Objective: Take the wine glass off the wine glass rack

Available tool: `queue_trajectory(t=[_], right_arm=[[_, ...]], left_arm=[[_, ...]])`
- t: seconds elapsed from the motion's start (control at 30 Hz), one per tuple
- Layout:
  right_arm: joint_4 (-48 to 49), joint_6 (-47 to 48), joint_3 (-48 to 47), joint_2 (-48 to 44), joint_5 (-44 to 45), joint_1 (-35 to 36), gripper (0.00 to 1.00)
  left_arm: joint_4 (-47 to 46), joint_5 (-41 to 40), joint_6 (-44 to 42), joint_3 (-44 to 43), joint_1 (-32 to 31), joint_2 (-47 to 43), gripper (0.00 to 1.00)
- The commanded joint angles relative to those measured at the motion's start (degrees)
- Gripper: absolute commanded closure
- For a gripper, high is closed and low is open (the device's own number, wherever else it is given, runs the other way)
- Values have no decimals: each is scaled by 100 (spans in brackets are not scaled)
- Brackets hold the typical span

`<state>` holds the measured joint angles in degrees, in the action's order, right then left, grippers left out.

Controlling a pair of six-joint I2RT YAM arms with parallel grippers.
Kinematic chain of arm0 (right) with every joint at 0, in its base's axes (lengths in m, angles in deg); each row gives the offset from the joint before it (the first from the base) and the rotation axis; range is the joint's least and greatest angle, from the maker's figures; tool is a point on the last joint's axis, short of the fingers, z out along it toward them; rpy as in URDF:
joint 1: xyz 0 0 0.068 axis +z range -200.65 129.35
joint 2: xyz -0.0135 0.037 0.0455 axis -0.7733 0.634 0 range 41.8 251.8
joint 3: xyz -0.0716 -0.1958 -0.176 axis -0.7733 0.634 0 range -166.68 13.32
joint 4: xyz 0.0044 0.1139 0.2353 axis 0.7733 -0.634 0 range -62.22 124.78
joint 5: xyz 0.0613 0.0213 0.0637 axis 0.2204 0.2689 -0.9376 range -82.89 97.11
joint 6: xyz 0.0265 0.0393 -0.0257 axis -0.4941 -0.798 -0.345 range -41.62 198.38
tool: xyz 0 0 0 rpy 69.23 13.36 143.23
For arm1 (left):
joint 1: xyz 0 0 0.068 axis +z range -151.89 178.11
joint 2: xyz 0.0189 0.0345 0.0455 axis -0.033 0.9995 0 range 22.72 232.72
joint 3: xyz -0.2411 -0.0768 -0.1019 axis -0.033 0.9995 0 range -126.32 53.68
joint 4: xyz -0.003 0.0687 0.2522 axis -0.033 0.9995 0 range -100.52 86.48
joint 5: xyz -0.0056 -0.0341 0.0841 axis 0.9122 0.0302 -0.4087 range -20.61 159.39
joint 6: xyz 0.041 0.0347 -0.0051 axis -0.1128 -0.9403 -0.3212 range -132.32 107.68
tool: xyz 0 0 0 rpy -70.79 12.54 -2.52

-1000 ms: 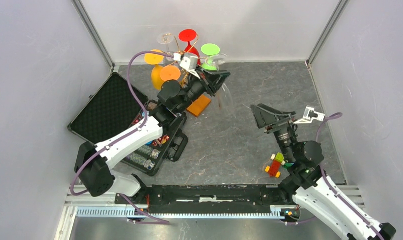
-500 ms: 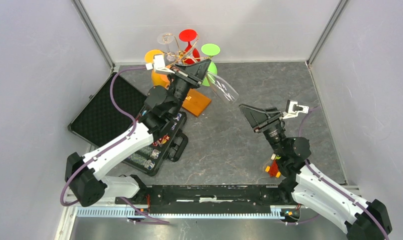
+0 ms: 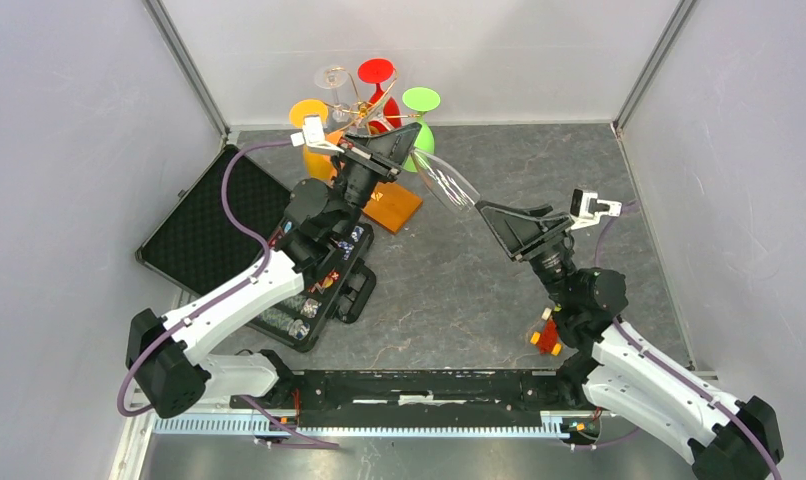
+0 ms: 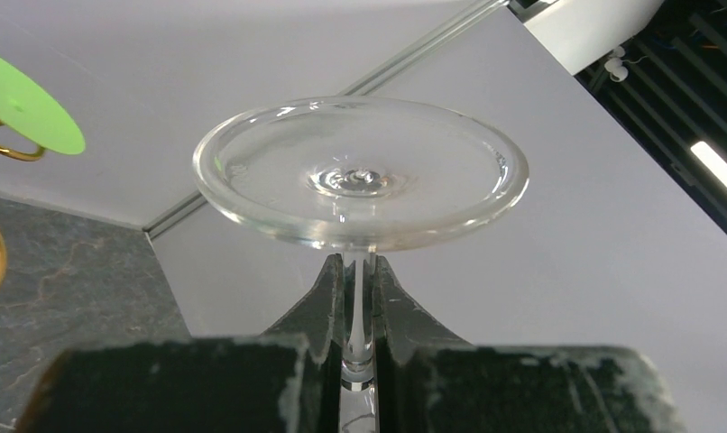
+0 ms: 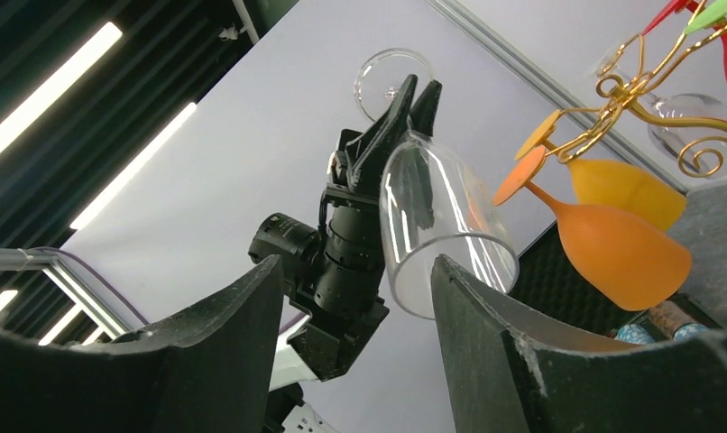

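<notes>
A clear wine glass (image 3: 445, 178) hangs in the air just right of the wine glass rack (image 3: 363, 112), a gold wire tree on an orange-brown base (image 3: 397, 210). My left gripper (image 3: 411, 142) is shut on its thin stem, close under the round foot (image 4: 360, 171). The left gripper (image 4: 360, 267) pinches the stem between both fingers. The bowl (image 5: 441, 225) tilts down toward my right gripper (image 3: 487, 212). The right gripper (image 5: 355, 271) is open, and the bowl's rim reaches into the gap between its jaws.
Orange (image 3: 317, 150), red (image 3: 377, 72), green (image 3: 420, 99) and clear (image 3: 332, 77) glasses still hang on the rack. An open black case (image 3: 219, 225) with poker chips lies at the left. A small toy of coloured blocks (image 3: 551, 335) sits by the right arm.
My left arm moved up and slightly to the left with the clear glass. My right gripper rose and moved left toward the bowl, its jaws narrower than before.
</notes>
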<state>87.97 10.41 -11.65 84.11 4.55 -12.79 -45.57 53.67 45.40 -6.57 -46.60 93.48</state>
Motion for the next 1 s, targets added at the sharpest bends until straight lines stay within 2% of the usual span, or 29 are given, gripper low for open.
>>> queue_trajectory(t=[0.0,0.17,0.23,0.33,0.53,0.7,0.8,0.87,0.97], right_arm=[[-332,-302,-225,55,-32,-1,35],[-235,-453,-342,267,-190,-3,33],[-179,-446,-418,347,-241,-1,36],[-10,-481,-401,427,-204,1,45],[479,-706,-120,506,30,1,67],[517,-701,-43,532,184,1,87],[432,-711,-77,554,204,-3,99],[308,-685,-118,560,213,1,100],[125,-469,-210,560,222,0,100]], left_arm=[[-677,366,369,-39,7,79,98],[-834,558,356,-116,6,194,98],[-879,652,386,-114,6,266,98],[-1014,733,442,-34,6,329,98],[-1383,800,271,126,6,300,98],[-1459,834,253,227,6,260,96],[-1470,802,170,300,6,173,84],[-1485,800,44,320,6,108,77],[-1490,985,-360,261,6,54,56]])
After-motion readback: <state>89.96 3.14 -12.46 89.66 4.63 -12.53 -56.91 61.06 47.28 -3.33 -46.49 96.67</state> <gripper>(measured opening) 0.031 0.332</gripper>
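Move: The left hand already holds the clear wine glass by its stem; the glass's middle lies about 5 cm ahead of the open right fingers and 6 cm to their left, roughly level. From the left hand, the right fingers are some 9 cm back, 10 cm to the right and 5 cm lower. On the rack, the green glass hangs about 10 cm ahead of the left hand, 1 cm to its right and 12 cm down; the orange glass is 2 cm ahead, 13 cm to the left, equally low. The left hand carries the glass some 2 cm to the right and 1 cm back towards the right hand, turning roughly 8 degrees clockwise, while the right hand slips forward and left about 2 cm, sinking a little at first and tipping slightly down, to bring its open fingers to the glass rim. The right fingers then close nearly shut and pinch the thin wall at the near upper edge of the rim, and only after that do the left fingers part from the stem, the left hand hardly shifting. ##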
